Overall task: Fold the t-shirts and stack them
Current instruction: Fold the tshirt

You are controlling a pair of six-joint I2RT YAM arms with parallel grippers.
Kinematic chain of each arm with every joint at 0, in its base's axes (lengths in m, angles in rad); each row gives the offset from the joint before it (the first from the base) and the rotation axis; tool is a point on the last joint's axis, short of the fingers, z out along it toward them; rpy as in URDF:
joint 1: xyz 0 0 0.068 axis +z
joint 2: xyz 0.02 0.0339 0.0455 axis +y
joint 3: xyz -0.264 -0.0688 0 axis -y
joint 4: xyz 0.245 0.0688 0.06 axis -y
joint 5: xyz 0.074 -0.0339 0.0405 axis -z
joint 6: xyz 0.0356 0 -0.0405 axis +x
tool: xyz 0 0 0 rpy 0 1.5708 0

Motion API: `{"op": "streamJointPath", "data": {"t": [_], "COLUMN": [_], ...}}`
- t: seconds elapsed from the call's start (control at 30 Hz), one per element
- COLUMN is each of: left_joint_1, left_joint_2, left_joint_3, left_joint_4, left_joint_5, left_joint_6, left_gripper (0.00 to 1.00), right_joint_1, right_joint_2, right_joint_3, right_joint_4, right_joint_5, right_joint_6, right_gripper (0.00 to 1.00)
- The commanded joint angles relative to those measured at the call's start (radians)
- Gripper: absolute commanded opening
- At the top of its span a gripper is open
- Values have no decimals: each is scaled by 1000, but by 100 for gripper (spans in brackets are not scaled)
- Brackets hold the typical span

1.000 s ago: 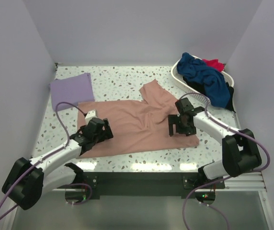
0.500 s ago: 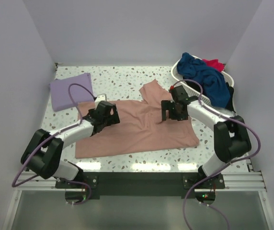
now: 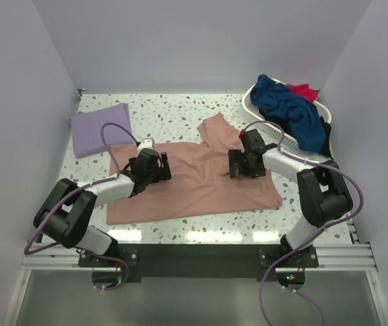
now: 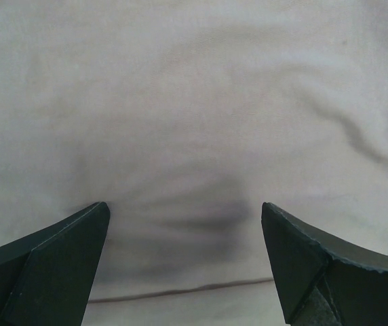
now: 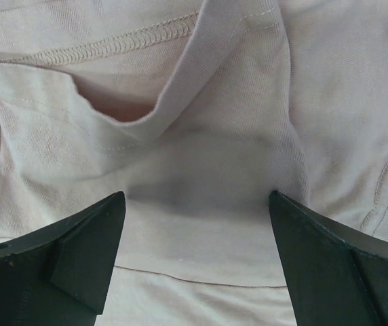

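Observation:
A dusty-pink t-shirt (image 3: 194,183) lies spread flat in the middle of the table, one sleeve pointing to the back. My left gripper (image 3: 159,167) is low over its left half, jaws wide open, only pink cloth (image 4: 187,122) between the fingertips. My right gripper (image 3: 243,163) is low over the right half near the collar (image 5: 146,81), also open with nothing held. A folded lavender t-shirt (image 3: 100,128) rests at the back left. Navy (image 3: 290,112), red (image 3: 304,90) and black (image 3: 324,132) t-shirts are heaped in the basket.
The white slatted laundry basket (image 3: 254,109) stands at the back right corner, close to the right arm. Purple cables loop from both arms. Walls close the table in on the left, back and right.
Both grippers have moved a little inward and toward the back, still over the shirt's left and right halves; both stayed open. The shirt has not moved.

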Motion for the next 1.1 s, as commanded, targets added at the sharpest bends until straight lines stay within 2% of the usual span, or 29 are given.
{"op": "streamJointPath", "data": {"t": [0.0,0.3,0.63,0.73,0.9,1.0,1.03,1.07], "left_joint_1": [3,-51,-71,-74,-65,45,135,170], "left_joint_2": [-57,-174,-364,-394,-390,-338,-301,-281], "left_joint_3": [-92,-203,-223,-180,25,131,150,183], "left_joint_4": [-33,-100,-225,-258,-369,-373,-369,-357], "left_joint_5": [-1,29,23,13,-108,-89,-78,-78], "left_joint_6": [-7,-87,-122,-100,-24,31,41,48], "left_gripper": [100,100,100,100,100,100,100,100], "right_joint_1": [-2,-1,27,29,29,29,29,30], "right_joint_2": [-9,-186,-305,-339,-411,-423,-427,-428], "right_joint_3": [-81,-262,-281,-243,-128,-59,-46,-35], "right_joint_4": [-35,-93,-152,-210,-293,-319,-320,-317], "right_joint_5": [-4,-40,-71,-51,-18,-24,-30,-34], "right_joint_6": [27,92,141,115,75,60,58,55], "right_gripper": [91,90,90,90,91,91,91,91]}}
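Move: The pink t-shirt lies under both hands, its middle roughly 13 cm right and 5 cm back of the left hand, about 1 cm lower. The folded purple shirt is some 13 cm ahead and 16 cm left of that hand. From the right hand, the pink shirt's middle is about 5 cm back and 17 cm left, also 1 cm down; the laundry basket stands around 18 cm ahead and 12 cm right, its middle slightly higher. With open fingertips still resting on the pink t-shirt, both hands drag the cloth back towards the robot and the table's near edge, the left about 8 cm and the right about 10 cm. Then both come free of it and rise, swinging forward again, the left higher and farther; the fingers stay open throughout. ##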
